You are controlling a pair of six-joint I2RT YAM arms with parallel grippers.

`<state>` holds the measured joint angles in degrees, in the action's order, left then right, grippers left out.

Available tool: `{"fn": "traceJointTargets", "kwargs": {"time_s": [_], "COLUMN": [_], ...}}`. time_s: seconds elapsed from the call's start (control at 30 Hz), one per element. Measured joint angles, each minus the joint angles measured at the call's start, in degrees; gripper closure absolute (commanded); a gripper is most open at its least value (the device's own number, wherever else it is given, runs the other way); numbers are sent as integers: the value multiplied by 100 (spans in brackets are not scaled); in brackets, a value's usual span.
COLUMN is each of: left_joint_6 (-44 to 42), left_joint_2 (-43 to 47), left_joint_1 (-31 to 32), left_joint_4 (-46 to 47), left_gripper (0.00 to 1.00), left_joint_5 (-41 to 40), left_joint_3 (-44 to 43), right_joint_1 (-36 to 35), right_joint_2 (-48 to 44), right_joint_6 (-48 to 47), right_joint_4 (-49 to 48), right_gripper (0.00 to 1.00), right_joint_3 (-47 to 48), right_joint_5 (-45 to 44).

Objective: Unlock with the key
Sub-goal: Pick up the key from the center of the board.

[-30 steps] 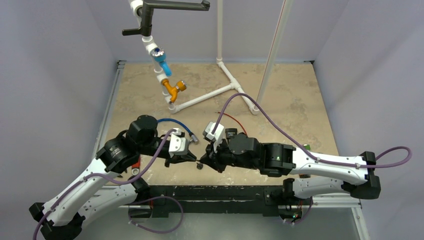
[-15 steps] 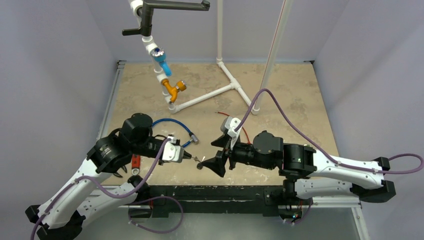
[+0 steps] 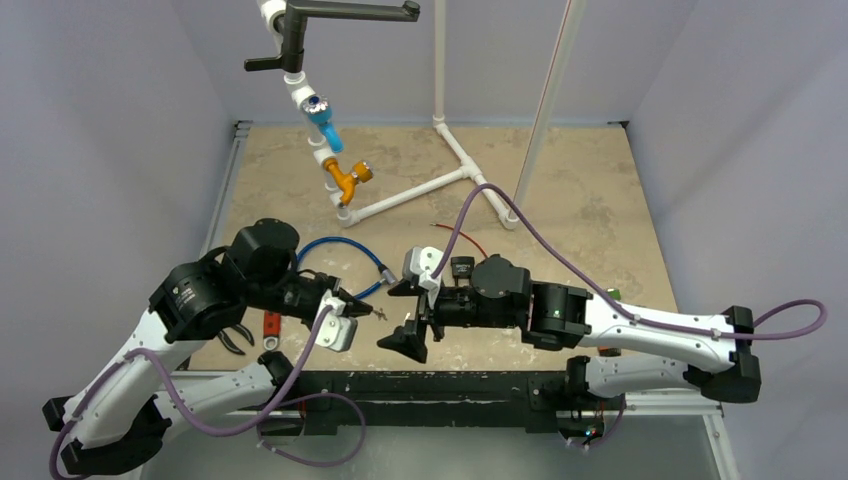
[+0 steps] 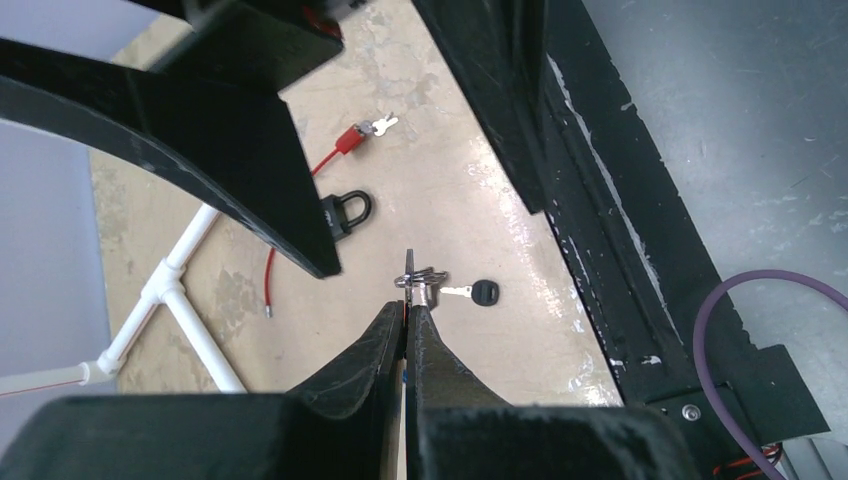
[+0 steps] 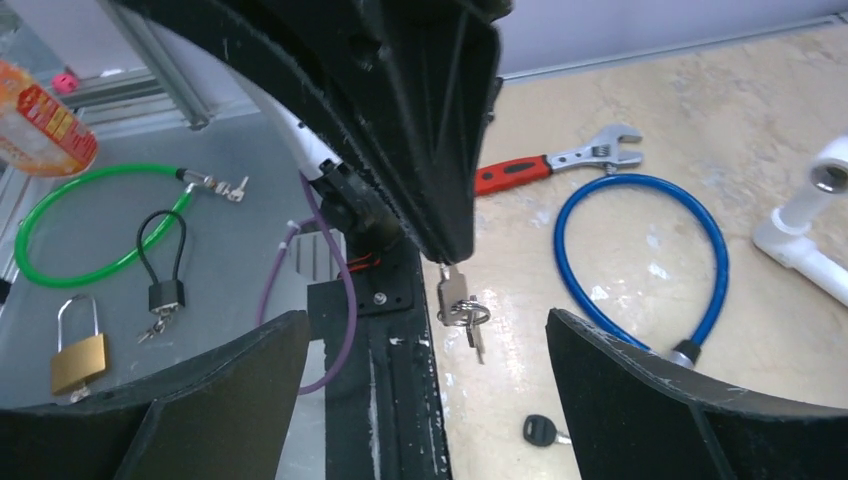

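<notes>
My left gripper [image 3: 368, 313] is shut on a silver key [image 4: 420, 287] that carries a ring and a second small key, held above the table; the same key also shows in the right wrist view [image 5: 453, 295]. My right gripper [image 3: 404, 316] is wide open and faces the held key, its fingers [image 5: 640, 400] spread on either side of it. A loose black-headed key [image 4: 481, 293] lies on the table under the held key. A black padlock [image 4: 346, 211] lies farther out, partly hidden by my right finger.
A blue cable lock [image 3: 338, 249], a red-handled wrench [image 5: 548, 165] and a red cable [image 3: 470, 238] with a key [image 4: 372, 128] lie on the table. A white pipe frame [image 3: 420, 190] stands behind. Off the table edge lie a green cable lock [image 5: 90, 215] and a brass padlock [image 5: 78, 355].
The two grippers parted after meeting near the front edge. My left gripper drew back left with the key. My right gripper then swung back toward it, jaws wide open.
</notes>
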<state>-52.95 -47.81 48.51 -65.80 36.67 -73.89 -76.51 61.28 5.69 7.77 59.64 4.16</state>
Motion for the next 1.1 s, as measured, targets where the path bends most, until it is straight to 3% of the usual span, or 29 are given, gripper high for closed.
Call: {"fn": "traceJointTargets", "kwargs": {"time_s": [0.47, 0.87, 1.1], "left_joint_6": [885, 1185, 1320], "left_joint_2": [94, 170, 170], "left_joint_1": [-79, -153, -175], "left_joint_4": [326, 496, 546], "left_gripper": [100, 100, 100], "left_joint_5": [144, 343, 363], "left_joint_3": [-160, -162, -162], "right_joint_1": [310, 367, 374], "right_joint_2": [166, -76, 286], "right_joint_6": [-216, -162, -175], "right_joint_4": [-304, -619, -684], "right_gripper": [40, 54, 74], "right_joint_3": [39, 39, 87], "right_joint_5": [898, 929, 925]}}
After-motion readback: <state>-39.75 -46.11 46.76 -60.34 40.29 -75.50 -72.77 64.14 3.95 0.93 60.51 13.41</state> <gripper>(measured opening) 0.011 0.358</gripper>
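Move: The key is already pinched in the left fingertips, its middle about 2 cm right of, 1 cm back from and 1 cm below the left hand point. From the open right hand it is about 3 cm left, level in height and in reach. Some 28 cm below the right hand, on the board, lie the black-headed key, about 4 cm ahead and 1 cm right, and the blue cable loop's middle, roughly 17 cm ahead and 10 cm left. The right hand eases left and slightly down, rises some 4 cm, then dips again while nosing left, ending about 2 cm higher and 2 cm farther left as its wide-open fingers close to roughly a third, straddling the key from the right. The left hand keeps its shut grip on the key and lifts it about 3 cm between those fingers, its tips swinging up some 10 degrees towards level. ##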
